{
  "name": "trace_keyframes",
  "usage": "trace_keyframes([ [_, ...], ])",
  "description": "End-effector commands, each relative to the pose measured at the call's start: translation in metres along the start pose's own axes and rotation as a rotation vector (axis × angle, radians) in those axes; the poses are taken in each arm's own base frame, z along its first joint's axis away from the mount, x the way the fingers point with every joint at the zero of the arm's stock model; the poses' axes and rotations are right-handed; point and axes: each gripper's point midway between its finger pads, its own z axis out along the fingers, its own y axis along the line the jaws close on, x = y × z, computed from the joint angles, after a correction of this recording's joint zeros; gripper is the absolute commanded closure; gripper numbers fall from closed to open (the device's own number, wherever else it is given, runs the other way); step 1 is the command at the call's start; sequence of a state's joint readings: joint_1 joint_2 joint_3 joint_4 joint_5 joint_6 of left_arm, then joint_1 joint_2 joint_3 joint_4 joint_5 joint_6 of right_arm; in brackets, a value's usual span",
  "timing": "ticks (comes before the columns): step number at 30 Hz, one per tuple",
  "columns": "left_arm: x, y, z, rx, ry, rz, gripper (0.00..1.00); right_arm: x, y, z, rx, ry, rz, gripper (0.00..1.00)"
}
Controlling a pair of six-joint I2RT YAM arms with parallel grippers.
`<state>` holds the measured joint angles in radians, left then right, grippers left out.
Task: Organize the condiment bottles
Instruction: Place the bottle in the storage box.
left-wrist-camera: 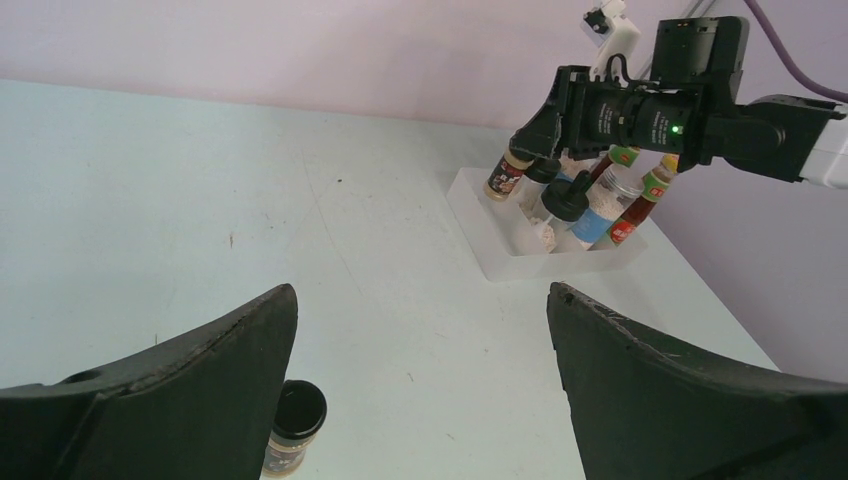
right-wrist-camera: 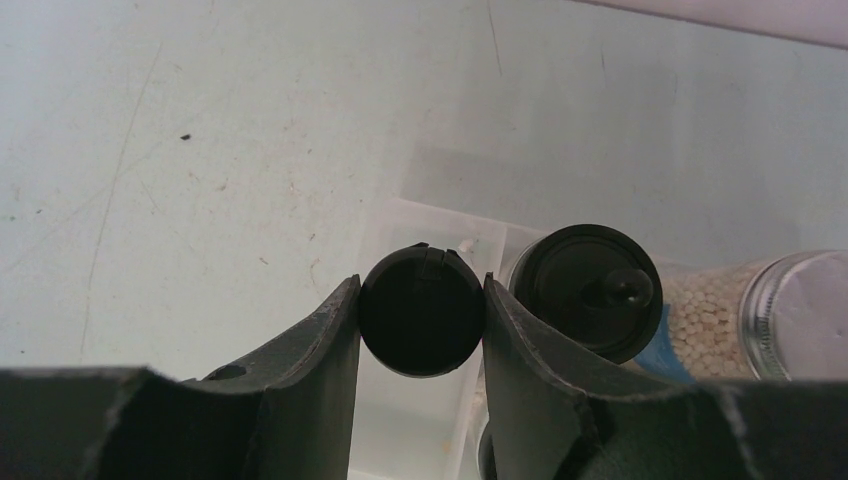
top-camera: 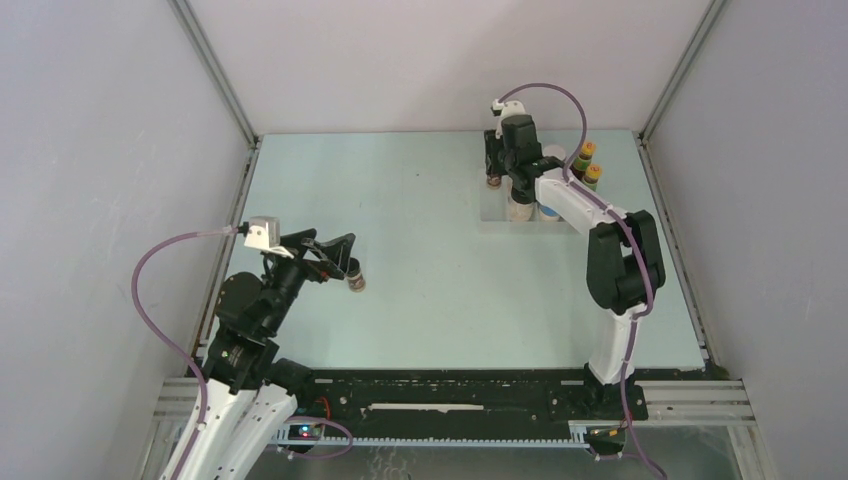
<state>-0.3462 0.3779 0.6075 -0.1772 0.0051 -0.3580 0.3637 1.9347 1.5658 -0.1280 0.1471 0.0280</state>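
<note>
My right gripper (right-wrist-camera: pixel 421 281) is shut on the black lid of a tiny dark jar (right-wrist-camera: pixel 422 312). It holds that jar (left-wrist-camera: pixel 503 175) upright over the left end of a white tray (left-wrist-camera: pixel 480 232). Standing in the tray are a black-lidded pale jar (right-wrist-camera: pixel 585 290), a grey-lidded blue-labelled jar (right-wrist-camera: pixel 800 310) and two slim red sauce bottles (left-wrist-camera: pixel 628 218) with yellow caps (top-camera: pixel 587 150). My left gripper (left-wrist-camera: pixel 422 290) hangs wide open over the table at the near left, with nothing between its fingers. A second tiny dark jar (left-wrist-camera: pixel 295 425) stands just beside its left finger (left-wrist-camera: pixel 200 370).
The tray (top-camera: pixel 490 212) sits at the back right of the pale green table (top-camera: pixel 420 270), close to the right wall. Grey walls close in the table on three sides. The right arm (top-camera: pixel 620 260) stretches from the near edge out to the tray.
</note>
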Motion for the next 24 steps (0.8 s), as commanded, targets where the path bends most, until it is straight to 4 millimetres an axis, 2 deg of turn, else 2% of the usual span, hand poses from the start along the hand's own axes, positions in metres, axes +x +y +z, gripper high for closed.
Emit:
trace_keyframes([
  [1,0.000,0.002,0.004,-0.003,-0.011,0.011,0.01,-0.017,0.000,0.011,-0.010,-0.057,0.027,1.00],
  [15,0.001,0.003,0.009,-0.008,0.002,0.017,0.01,-0.010,0.000,0.038,-0.013,-0.039,0.026,1.00],
  [24,0.002,0.003,0.010,-0.005,0.007,0.020,0.01,-0.007,-0.003,0.046,-0.010,-0.031,0.030,1.00],
])
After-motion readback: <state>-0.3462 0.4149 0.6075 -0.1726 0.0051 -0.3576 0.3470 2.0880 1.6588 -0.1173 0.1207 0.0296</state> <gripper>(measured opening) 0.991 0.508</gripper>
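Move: The right gripper already holds the black-capped spice bottle by its cap; the far end of the storage box's empty left slot lies about 3 cm ahead, straight in line, some 11 cm below. One black-lidded jar stands about 7 cm to the right and 2 cm ahead, another about 6 cm right and 5 cm back; a white-lidded jar is some 13 cm right, 3 cm ahead. From the left gripper that slot end is about 33 cm ahead, 28 cm right, 23 cm below. Lower the spice bottle with the right gripper about 4 cm into the far end of the empty left slot, doing most of the sinking first, then easing forward, some 2.5 cm in all. Keep the fingers shut on the cap throughout and let the wrist tip only slightly down. ##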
